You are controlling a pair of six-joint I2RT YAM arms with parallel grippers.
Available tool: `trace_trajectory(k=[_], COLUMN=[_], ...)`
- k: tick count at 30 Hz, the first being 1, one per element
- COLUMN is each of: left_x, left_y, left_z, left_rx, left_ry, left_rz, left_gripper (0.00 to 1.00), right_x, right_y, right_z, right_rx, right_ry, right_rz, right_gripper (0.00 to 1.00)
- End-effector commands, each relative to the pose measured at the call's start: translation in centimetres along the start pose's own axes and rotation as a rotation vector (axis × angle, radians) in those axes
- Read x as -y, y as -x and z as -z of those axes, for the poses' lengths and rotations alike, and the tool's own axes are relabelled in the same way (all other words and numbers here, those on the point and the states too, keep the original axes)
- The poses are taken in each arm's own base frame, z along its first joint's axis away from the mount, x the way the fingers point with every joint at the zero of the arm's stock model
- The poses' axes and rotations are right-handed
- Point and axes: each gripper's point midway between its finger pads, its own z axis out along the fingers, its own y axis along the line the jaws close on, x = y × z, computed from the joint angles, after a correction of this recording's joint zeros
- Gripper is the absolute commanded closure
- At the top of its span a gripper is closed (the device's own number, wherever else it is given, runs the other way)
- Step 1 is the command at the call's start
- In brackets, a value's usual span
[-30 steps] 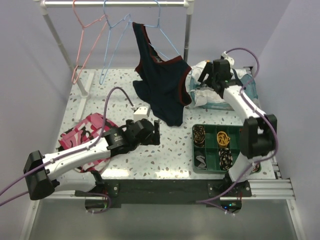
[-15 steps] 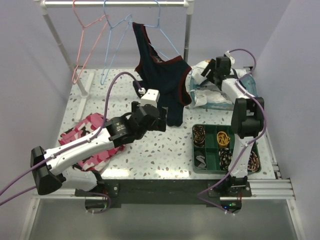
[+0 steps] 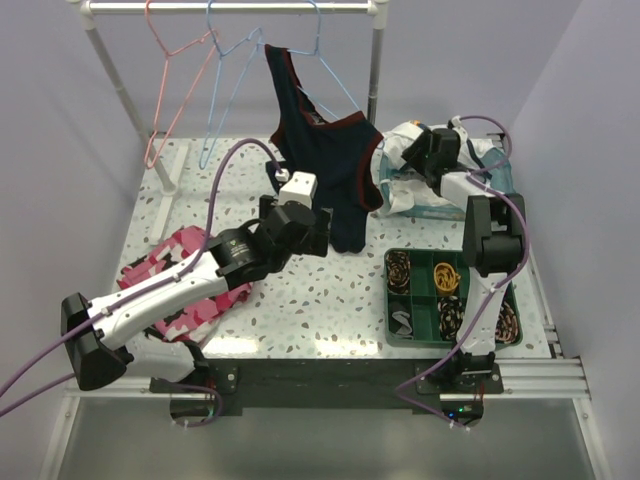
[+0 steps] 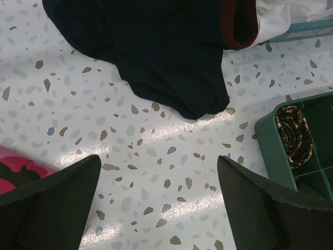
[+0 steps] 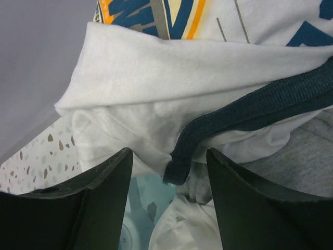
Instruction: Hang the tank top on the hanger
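The tank top [image 3: 405, 170], white with navy trim, lies crumpled in a teal bin [image 3: 502, 178] at the back right. My right gripper [image 3: 418, 158] is down on it. In the right wrist view its jaws [image 5: 169, 153] stand apart on either side of a fold of the tank top [image 5: 151, 78] with its navy trim edge, not pinching it. An empty light blue hanger [image 3: 228, 80] hangs on the rail. My left gripper [image 3: 318, 238] is wide open over bare table [image 4: 158, 159], just in front of the hem of a dark navy top [image 4: 171, 57].
The dark navy top [image 3: 330, 170] hangs from a second blue hanger on the rail [image 3: 230, 8]. A pink hanger [image 3: 175, 70] hangs further left. A pink camouflage garment [image 3: 170, 270] lies under the left arm. A green compartment tray [image 3: 452, 251] sits front right.
The left arm has reached forward, up to the dark top's hem. The right gripper's jaws have narrowed around the tank top's fold.
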Motion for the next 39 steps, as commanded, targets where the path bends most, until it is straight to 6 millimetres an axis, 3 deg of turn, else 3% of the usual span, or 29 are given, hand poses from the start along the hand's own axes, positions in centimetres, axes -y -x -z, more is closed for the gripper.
trace_trajectory(k=[1,6,9,11,14,18,21,25,31,32,34,35,38,39], left_x=[0.1,0.2,0.2,0.1,0.0,-0.1,-0.2,0.0,0.3,0.3,0.5,0.5,0.5,0.4], left_y=[2.0,2.3,2.5,2.7,3.4,4.4,5.2,6.1,7.1,7.3,7.6,7.8,8.4,8.7], left_z=[0.5,0.4,0.5,0.7,1.1,1.8,2.2,2.5,2.9,2.9,3.1,3.2,3.6,3.8], left_rx=[0.043,0.029,0.033,0.037,0.054,0.078,0.096,0.117,0.152,0.158,0.170,0.176,0.197,0.205], left_ry=[-0.005,-0.002,0.001,0.001,0.003,-0.002,-0.008,-0.018,-0.038,-0.041,-0.055,-0.057,-0.063,-0.065], left_rz=[-0.002,-0.020,-0.018,-0.014,-0.003,0.014,0.023,0.036,0.058,0.062,0.067,0.066,0.077,0.082], left_gripper=[0.00,0.00,0.00,0.00,0.00,0.00,0.00,0.00,0.00,0.00,0.00,0.00,0.00,0.00], right_x=[-2.1,-2.5,-3.2,-3.2,-4.4,-7.4,-10.3,-13.3,-17.2,-18.2,-19.2,-20.2,-21.4,-22.4], right_y=[2.5,3.1,3.8,4.2,6.8,12.5,17.6,22.2,27.3,28.4,29.4,30.4,31.8,32.7], right_z=[-0.4,-0.3,0.4,1.1,3.6,8.5,14.1,19.6,27.6,29.8,32.0,34.2,37.1,39.1], right_rx=[0.098,0.124,0.135,0.135,0.170,0.264,0.368,0.476,0.633,0.669,0.700,0.731,0.768,0.798], right_ry=[0.101,0.125,0.140,0.130,0.113,0.116,0.148,0.208,0.334,0.370,0.411,0.450,0.490,0.527], right_rz=[-0.029,-0.051,-0.048,-0.044,-0.025,0.023,0.041,0.061,0.059,0.056,0.052,0.046,0.043,0.041], right_gripper=[0.51,0.74,0.97,1.00,1.00,1.00,1.00,1.00,1.00,1.00,1.00,1.00,1.00,1.00])
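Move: My right hand is already in among the white garment in the blue bin: its dark-trimmed fold sits between my open fingertips, and the garment's bulk lies about 3 cm below and 1 cm back. The bin's middle is some 5 cm back and 7 cm down. The navy tank top hangs roughly 27 cm to the left, 12 cm back and 8 cm higher. From my left hand the white garment is about 32 cm ahead, 34 cm right and 16 cm down. I shut my right fingers on the white garment's dark-trimmed fold, edging barely forward and up as they close. Then I pull it fast upward out of the bin, about 43 cm, drawing back some 13 cm as I climb and tipping the fingers up roughly 45 degrees, pinch kept. My left hand, open and empty, just rises about 5 cm. ##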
